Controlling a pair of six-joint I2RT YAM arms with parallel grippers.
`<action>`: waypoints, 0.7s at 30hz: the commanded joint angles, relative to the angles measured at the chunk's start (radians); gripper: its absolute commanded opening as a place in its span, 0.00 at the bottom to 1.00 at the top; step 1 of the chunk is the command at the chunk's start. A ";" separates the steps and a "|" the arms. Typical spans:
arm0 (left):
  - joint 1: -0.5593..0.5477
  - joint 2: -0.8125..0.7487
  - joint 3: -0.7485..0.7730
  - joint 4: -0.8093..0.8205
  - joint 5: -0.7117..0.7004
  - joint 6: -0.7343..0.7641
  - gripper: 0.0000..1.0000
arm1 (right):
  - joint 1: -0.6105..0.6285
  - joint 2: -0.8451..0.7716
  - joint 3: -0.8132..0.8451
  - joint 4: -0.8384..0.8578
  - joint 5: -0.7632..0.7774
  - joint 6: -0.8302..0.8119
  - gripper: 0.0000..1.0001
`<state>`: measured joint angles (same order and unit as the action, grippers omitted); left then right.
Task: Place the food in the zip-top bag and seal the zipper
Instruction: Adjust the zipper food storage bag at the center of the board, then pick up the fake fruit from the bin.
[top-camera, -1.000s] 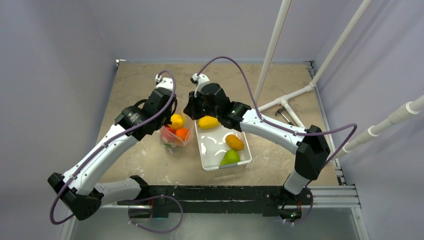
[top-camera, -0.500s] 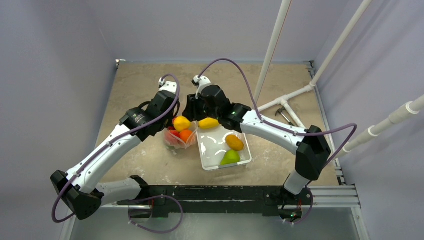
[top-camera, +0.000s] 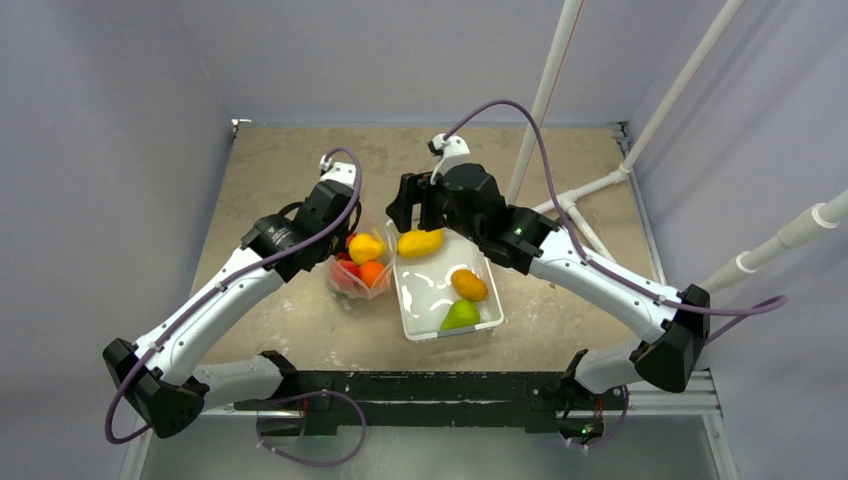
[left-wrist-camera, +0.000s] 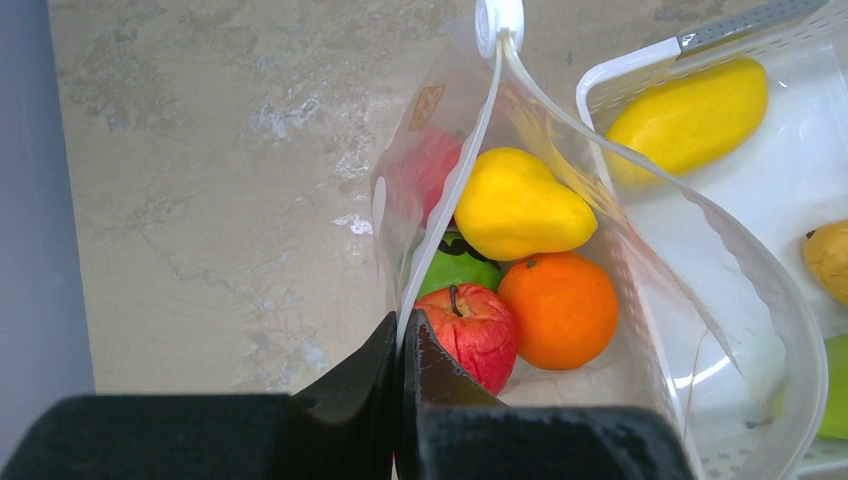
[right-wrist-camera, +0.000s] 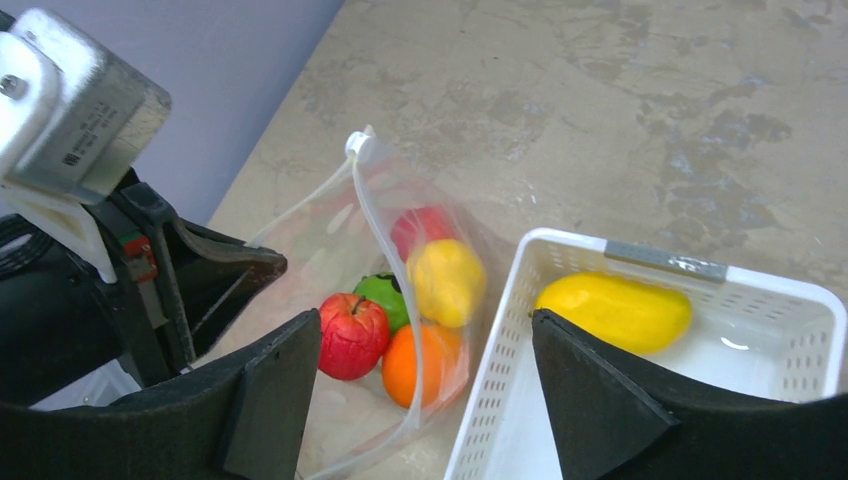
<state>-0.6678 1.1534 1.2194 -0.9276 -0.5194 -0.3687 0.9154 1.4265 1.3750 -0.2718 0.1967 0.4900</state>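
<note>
The clear zip-top bag (top-camera: 357, 268) stands open beside the white tray (top-camera: 411, 318). Inside it lie a yellow pear (left-wrist-camera: 518, 205), an orange (left-wrist-camera: 558, 308), a red apple (left-wrist-camera: 472, 328), a green fruit (left-wrist-camera: 455, 270) and another red fruit (left-wrist-camera: 432, 168). My left gripper (left-wrist-camera: 401, 335) is shut on the bag's zipper (left-wrist-camera: 470, 150) and holds that edge up. A little above the bag's mouth and the tray's far end, my right gripper (right-wrist-camera: 425, 325) stands open with nothing in it. The tray holds a yellow mango (top-camera: 420, 242), an orange-yellow fruit (top-camera: 469, 284) and a green one (top-camera: 460, 316).
White plastic pipes (top-camera: 578, 202) and a small metal tool (top-camera: 566, 229) lie on the table at the back right. Purple walls close in the left, back and right sides. The tray touches the bag's right side.
My right gripper has opened and drawn back to the right, towards the tray's far end. The left gripper still pinches the zipper edge.
</note>
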 joint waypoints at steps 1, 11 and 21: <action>0.007 0.005 0.008 0.040 0.008 0.028 0.00 | -0.008 -0.056 -0.047 -0.088 0.058 0.029 0.81; 0.008 0.017 0.008 0.063 0.009 0.055 0.00 | -0.016 -0.142 -0.153 -0.231 -0.036 0.102 0.99; 0.007 0.015 -0.003 0.089 0.041 0.076 0.00 | -0.016 -0.200 -0.267 -0.363 -0.056 0.183 0.99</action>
<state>-0.6678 1.1721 1.2190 -0.8803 -0.4984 -0.3172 0.9020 1.2396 1.1294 -0.5396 0.1131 0.6151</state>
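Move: The green pear lies some 10 cm back and 11 cm to the right of the right hand, about 25 cm below it. At much the same depth, the orange-yellow fruit is about 3 cm back and 13 cm right, the yellow mango 7 cm ahead and 4 cm right, and the filled bag roughly level and 11 cm left. From the left hand the pear is about 26 cm right, 7 cm back and 17 cm down. Touching nothing, the emptied right hand leaves the bag and swings back, to its right and down over the white basket, about 13 cm in all, coming closer to the green pear and the orange-yellow fruit. Its fingers tip downward by some 20 degrees and spread from mostly to fully open. The left hand keeps its pinch on the bag's rim, easing it only about a centimetre forward and right. ##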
